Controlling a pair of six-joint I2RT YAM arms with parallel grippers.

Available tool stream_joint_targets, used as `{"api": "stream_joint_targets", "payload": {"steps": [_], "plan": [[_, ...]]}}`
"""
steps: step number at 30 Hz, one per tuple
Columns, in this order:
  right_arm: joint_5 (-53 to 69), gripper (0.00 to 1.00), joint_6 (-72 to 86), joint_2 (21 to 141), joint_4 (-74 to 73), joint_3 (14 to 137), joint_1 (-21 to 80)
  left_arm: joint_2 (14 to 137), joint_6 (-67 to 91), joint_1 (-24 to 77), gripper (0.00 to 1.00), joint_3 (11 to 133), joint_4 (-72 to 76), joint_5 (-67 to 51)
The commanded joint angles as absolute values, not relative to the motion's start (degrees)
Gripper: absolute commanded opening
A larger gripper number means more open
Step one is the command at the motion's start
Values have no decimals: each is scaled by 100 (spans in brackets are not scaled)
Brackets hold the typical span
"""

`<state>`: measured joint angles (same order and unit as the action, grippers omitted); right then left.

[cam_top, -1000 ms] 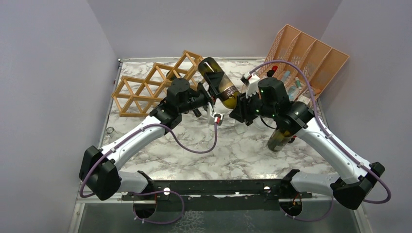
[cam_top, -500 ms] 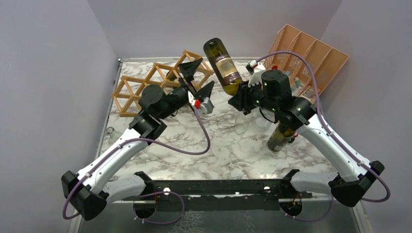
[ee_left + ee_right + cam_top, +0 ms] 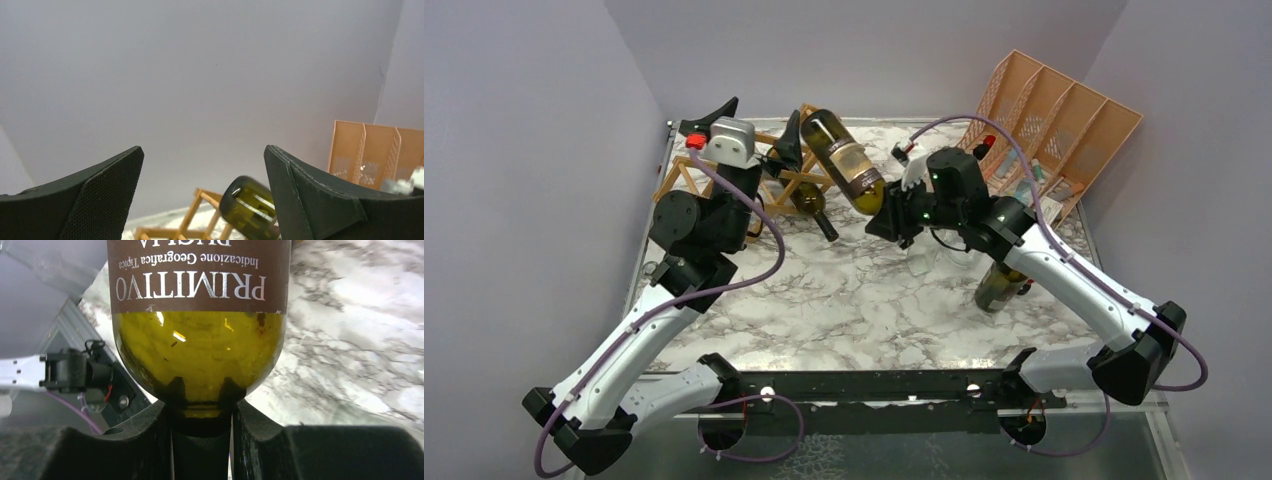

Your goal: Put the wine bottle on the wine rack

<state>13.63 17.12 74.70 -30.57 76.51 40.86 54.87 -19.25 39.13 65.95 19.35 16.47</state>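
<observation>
My right gripper point(image 3: 888, 214) is shut on the neck of a dark green wine bottle point(image 3: 844, 162) with a brown label. The bottle hangs in the air, its base tilted up and to the left over the right end of the tan wooden wine rack point(image 3: 772, 182). In the right wrist view the fingers point(image 3: 150, 440) clamp the neck just under the bottle point(image 3: 200, 340) shoulder. My left gripper point(image 3: 754, 128) is raised high above the rack, open and empty, facing the back wall. In the left wrist view the bottle's base point(image 3: 248, 207) shows beside the right finger point(image 3: 310, 195), above the rack point(image 3: 192, 210).
A second green bottle point(image 3: 809, 205) lies in the rack with its neck pointing out. A third bottle point(image 3: 999, 285) stands under the right arm. A peach slotted organizer point(image 3: 1064, 120) leans at the back right. A clear glass item point(image 3: 652, 270) sits by the table's left edge.
My left arm has swung up and to the left, away from the bottle, and now points at the back wall. My right gripper has carried the bottle left towards the rack.
</observation>
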Motion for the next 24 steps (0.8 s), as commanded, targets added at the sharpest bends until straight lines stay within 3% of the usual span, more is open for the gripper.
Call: {"api": "stream_joint_targets", "payload": {"steps": [1, 10, 24], "plan": [[1817, 1, 1601, 7535, -2088, 7536, 4608, 5108, -231, 3938, 96, 6359, 1580, 3130], [2071, 1, 1496, 7958, -1731, 6988, 5491, 4555, -193, 3940, 99, 6687, -218, 3628], [731, 1, 2797, 9414, -834, 6999, 6160, 3773, -125, 3938, 99, 6573, -1060, 3708]]}}
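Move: Ahead of the right hand, which already grips the wine bottle by its neck, the middle of the wine rack lies about 18 cm farther out, 28 cm to the left and 18 cm lower. The racked bottle is some 15 cm ahead, 19 cm left and 20 cm below; a clear glass bottle stands about 4 cm ahead, 8 cm right and 18 cm below. From the open, empty left hand the rack is about 15 cm ahead, 8 cm left and 42 cm down. Lowering the bottle by its pinched neck, the right hand sinks about 16 cm while going 10 cm left and 9 cm back, at first mostly back and left, then mostly down, turning some 15 degrees counter-clockwise and tipping its fingers down, so that the bottle's base heads for the near side of the rack. The left hand, still open, withdraws left, a little back and down, tipping downward. ##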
